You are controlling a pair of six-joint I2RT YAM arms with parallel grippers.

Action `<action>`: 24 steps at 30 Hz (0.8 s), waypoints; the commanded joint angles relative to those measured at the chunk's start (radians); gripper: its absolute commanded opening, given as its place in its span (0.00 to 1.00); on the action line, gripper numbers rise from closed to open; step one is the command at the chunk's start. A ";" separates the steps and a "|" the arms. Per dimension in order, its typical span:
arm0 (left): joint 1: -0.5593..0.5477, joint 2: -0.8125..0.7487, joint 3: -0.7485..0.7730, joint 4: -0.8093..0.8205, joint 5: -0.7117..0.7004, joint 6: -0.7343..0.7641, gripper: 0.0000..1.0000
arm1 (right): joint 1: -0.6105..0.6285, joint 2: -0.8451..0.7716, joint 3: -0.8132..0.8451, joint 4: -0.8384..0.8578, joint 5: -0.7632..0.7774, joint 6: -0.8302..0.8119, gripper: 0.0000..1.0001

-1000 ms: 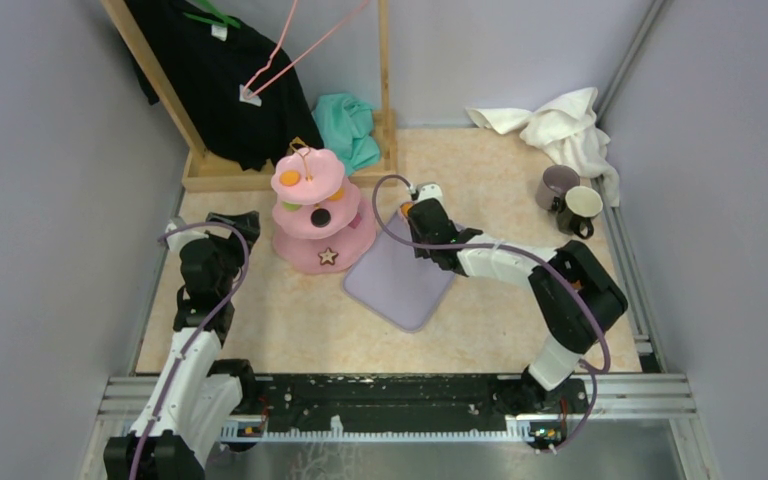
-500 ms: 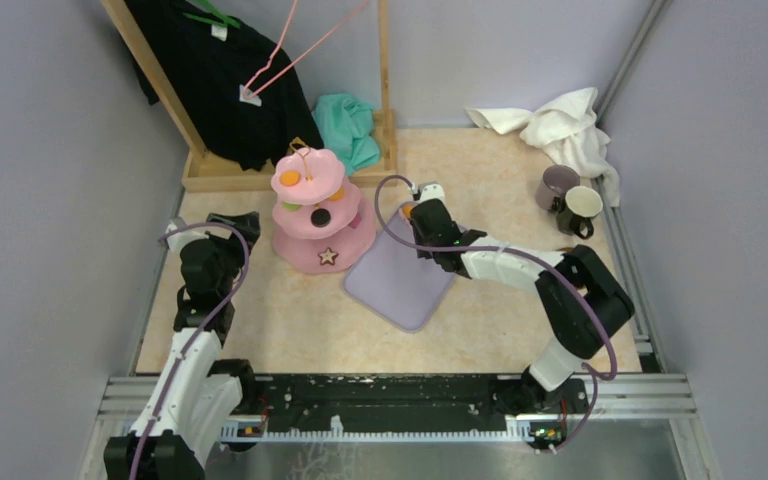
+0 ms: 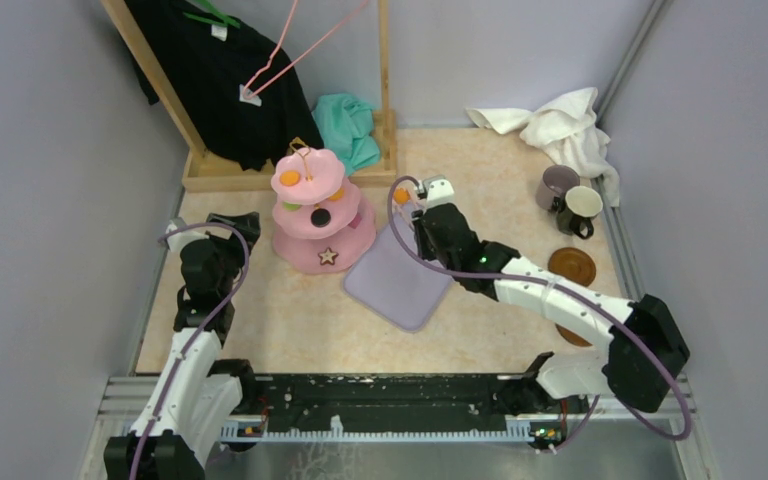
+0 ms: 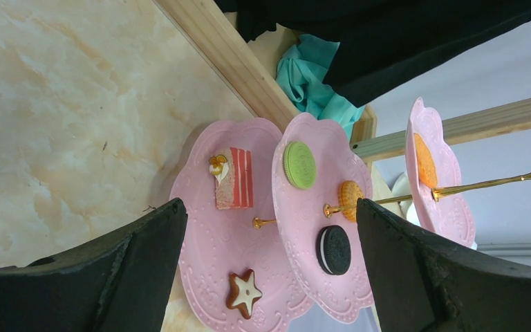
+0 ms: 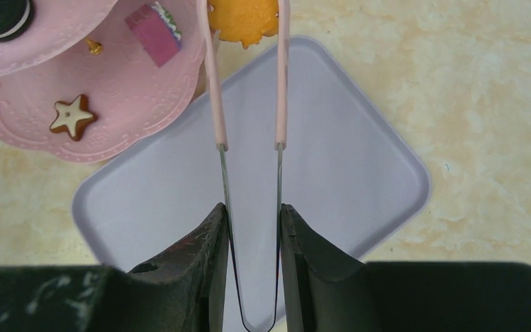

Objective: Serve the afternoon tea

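Note:
The pink three-tier stand (image 3: 312, 218) stands left of centre and carries a brown star (image 4: 243, 294), a black round (image 4: 334, 250), a green round (image 4: 299, 164) and an orange round (image 4: 350, 196). My right gripper (image 5: 252, 211) is shut on thin pink tongs (image 5: 211, 83), and their tips pinch an orange sweet (image 5: 243, 19) above the far corner of the lilac tray (image 5: 346, 173), beside the stand (image 5: 131, 104). Facing the stand from the left, my left gripper (image 4: 268, 204) is open and holds nothing. A mauve mug (image 3: 556, 186) and a cream mug (image 3: 581, 208) stand at the back right. A brown saucer (image 3: 571, 266) lies near them.
A wooden rack (image 3: 290, 175) with a black garment (image 3: 210, 80) stands behind the stand, with a teal cloth (image 3: 348, 125) at its foot. A white towel (image 3: 565, 125) lies at the back right corner. Grey walls close in both sides.
My right arm's elbow swung right and toward the near edge, uncovering the brown saucer. The tongs with the orange sweet shifted slightly farther back. The left arm stayed still.

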 commanded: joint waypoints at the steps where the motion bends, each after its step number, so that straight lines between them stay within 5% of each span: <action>1: 0.002 -0.007 -0.010 0.034 0.006 0.000 0.97 | 0.064 -0.083 0.080 -0.059 0.051 -0.021 0.19; 24: 0.004 0.005 0.004 0.034 0.005 0.003 0.97 | 0.206 0.062 0.485 -0.204 0.041 -0.105 0.18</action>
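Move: The right hand, holding tongs with an orange cookie, has the stand's top tier about 20 cm to its left, 6 ahead and 5 higher. The black cookie on the middle tier is 19 left, 3 ahead and 5 lower; the star cookie is 18 left, 1 ahead and 13 lower. The tray's middle lies 3 back, 1 left and 15 below. From the left hand, the top tier is about 16 cm right, 3 ahead and 4 higher. Right hand lifts the still-gripped tongs about 12 cm, swinging some 7 cm left towards the stand's top tier. ##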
